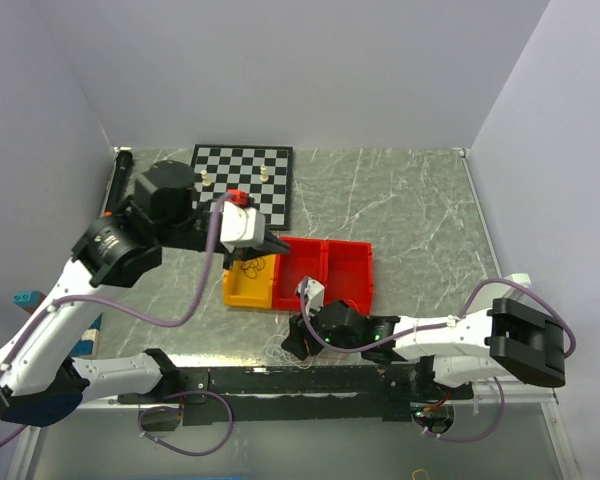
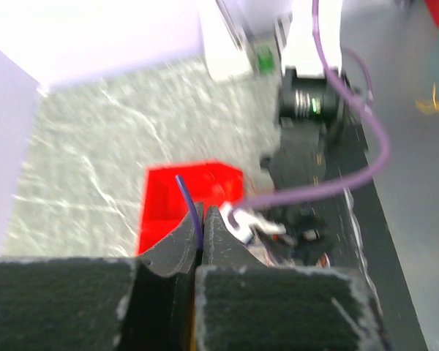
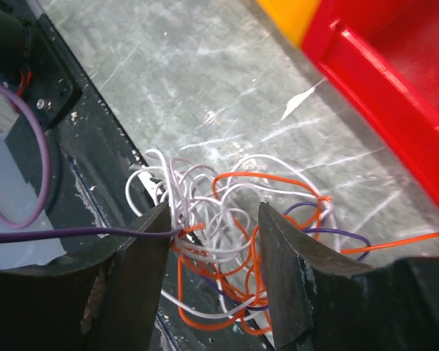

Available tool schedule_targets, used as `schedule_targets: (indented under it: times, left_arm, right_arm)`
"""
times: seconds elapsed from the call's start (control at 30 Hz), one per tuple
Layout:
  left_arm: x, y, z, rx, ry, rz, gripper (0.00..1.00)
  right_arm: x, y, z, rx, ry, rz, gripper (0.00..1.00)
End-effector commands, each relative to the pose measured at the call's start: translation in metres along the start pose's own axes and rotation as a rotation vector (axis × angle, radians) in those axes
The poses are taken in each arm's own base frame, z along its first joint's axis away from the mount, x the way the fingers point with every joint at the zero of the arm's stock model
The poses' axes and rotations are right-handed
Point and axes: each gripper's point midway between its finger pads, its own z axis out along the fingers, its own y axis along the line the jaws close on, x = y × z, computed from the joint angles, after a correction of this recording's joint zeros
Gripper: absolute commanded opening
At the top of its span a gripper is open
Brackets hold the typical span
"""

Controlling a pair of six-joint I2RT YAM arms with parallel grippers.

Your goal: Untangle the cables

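The tangle of cables (image 3: 230, 234), thin white, orange and purple wires in small loops, lies at the table's near edge, partly over the black base rail. My right gripper (image 3: 214, 212) is open with its jaws on either side of the tangle, low over it. In the top view it (image 1: 294, 340) is over the tangle's faint strands (image 1: 278, 350). One purple wire (image 3: 66, 234) runs taut leftward out of the tangle. My left gripper (image 2: 203, 213) is shut on a thin blue-purple wire (image 2: 190, 194). In the top view it (image 1: 270, 243) hovers over the bins.
A yellow bin (image 1: 238, 292) holding a thin dark wire loop (image 1: 250, 267) stands beside a red two-part bin (image 1: 352, 262) mid-table. A chessboard (image 1: 245, 165) with a few pieces lies at the back. The black base rail (image 1: 280, 380) runs along the near edge.
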Motion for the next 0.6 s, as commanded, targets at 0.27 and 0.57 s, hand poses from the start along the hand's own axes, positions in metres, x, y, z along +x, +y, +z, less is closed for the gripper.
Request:
schedule_targets:
  times: [0.27, 0.57]
  left_arm:
    - [-0.175, 0.060, -0.075, -0.386, -0.369, 0.199, 0.01]
    - [-0.230, 0.073, -0.126, -0.590, -0.526, 0.297, 0.01]
  right_arm:
    - [0.028, -0.003, -0.007, -0.046, 0.050, 0.074, 0.58]
    - [0.043, -0.008, -0.015, -0.039, 0.095, 0.093, 0.57]
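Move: The left hand, already pinching the purple cable and high in the air, has the cable tangle roughly 35 cm below it and about 4 cm farther back. The tangle lies between and just beyond the right hand's half-open fingertips, about 2 cm to its left and 3 cm below. From the right hand, the red box stands about 18 cm ahead and 6 cm to the right, the yellow box about 18 cm ahead and 10 cm to the left, both about 4 cm lower. Climbing fast away from the tangle, the left hand keeps its pinch on the purple cable and rises about 22 cm, drifting a little left late on while its fingers tip up some 30 degrees from slightly below level and swing a bit forward. The right hand eases down, back and right, about 2 cm each way, its half-open fingers staying around the white and orange loops at the front edge. ##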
